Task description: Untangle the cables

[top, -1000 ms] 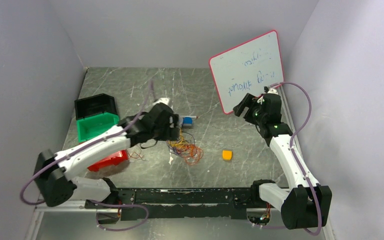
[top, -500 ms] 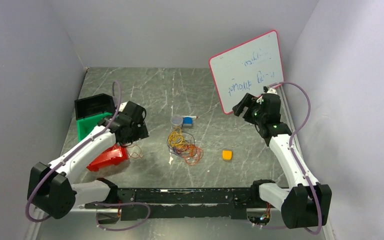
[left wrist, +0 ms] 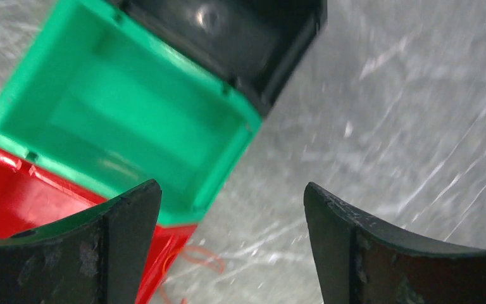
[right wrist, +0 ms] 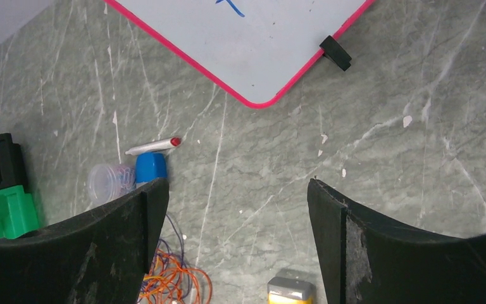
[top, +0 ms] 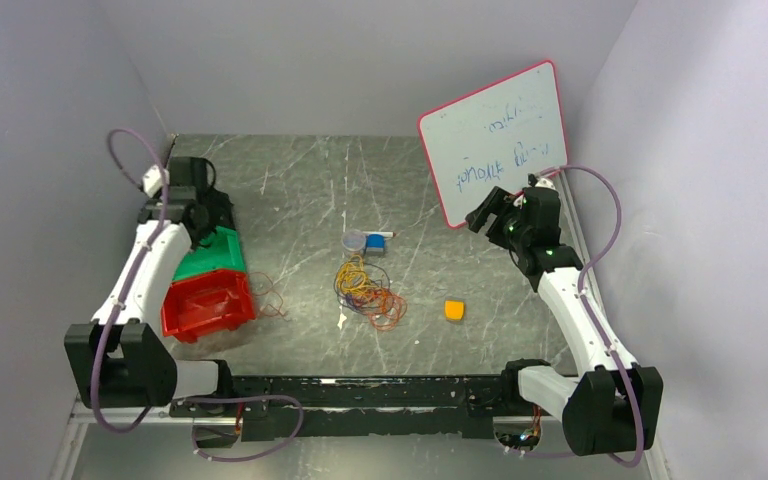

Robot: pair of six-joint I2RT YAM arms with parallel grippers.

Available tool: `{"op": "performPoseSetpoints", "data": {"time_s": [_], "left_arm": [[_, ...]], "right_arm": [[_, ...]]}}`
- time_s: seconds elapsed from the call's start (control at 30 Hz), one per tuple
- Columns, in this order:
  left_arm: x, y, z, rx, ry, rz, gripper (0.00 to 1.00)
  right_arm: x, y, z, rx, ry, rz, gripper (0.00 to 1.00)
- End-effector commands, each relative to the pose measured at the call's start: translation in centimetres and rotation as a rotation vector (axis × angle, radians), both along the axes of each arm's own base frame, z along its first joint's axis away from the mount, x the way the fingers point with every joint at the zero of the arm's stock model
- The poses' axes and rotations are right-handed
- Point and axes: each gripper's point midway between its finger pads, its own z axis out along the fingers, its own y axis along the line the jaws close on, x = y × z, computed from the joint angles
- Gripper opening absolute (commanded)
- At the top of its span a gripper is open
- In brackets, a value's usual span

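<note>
The cables lie in one loose tangle of orange, yellow and dark purple loops at the middle of the table; their edge also shows in the right wrist view. A separate thin orange cable loop lies beside the red bin. My left gripper hangs open over the bins at the far left, well away from the tangle, nothing between its fingers. My right gripper stands open high at the right, in front of the whiteboard, with nothing held.
Red bin, green bin and black bin stand in a row at the left. A clear cup, blue cap and marker lie behind the tangle. A yellow block is right of it. The whiteboard leans at the back right.
My left arm has swung away from the tangle to the far left and back, over the bins, jaws still open. The right arm has not moved.
</note>
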Motion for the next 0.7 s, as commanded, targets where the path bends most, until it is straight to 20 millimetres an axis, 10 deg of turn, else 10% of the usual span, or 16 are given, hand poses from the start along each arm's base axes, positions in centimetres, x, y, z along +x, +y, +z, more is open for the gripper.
{"op": "performPoseSetpoints", "data": {"time_s": [0.0,0.67], "left_arm": [[3.2,4.0,2.8,-0.097,-0.145,0.227,0.88],[5.9,6.2,-1.4,-0.543,-0.125,0.731,0.82]], "right_arm": [[-0.3,-0.1,0.1,0.012,0.011,-0.024,0.84],[-0.7,-0.3,0.8,0.007,0.003,-0.033,0.84]]}}
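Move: The tangled cable bundle, let go already, lies about 12 cm back and 29 cm to the right of the empty left hand, some 15 cm lower. The loose orange cable lies roughly 14 cm back and 9 cm right of that hand. The black tray's middle is about 6 cm ahead and 11 cm left, the green tray's 4 cm back and 8 cm left. From the right hand the bundle is about 13 cm back, 23 cm left. Leaving the cable bundle farther behind, the open left hand carries on left and forward over the trays, about 7 cm left and 4 cm forward, towards the black tray. It rises slightly, then sinks some 3 to 4 cm from its highest point while the wrist turns counter-clockwise by about 40 degrees and rolls, fingers staying open. ##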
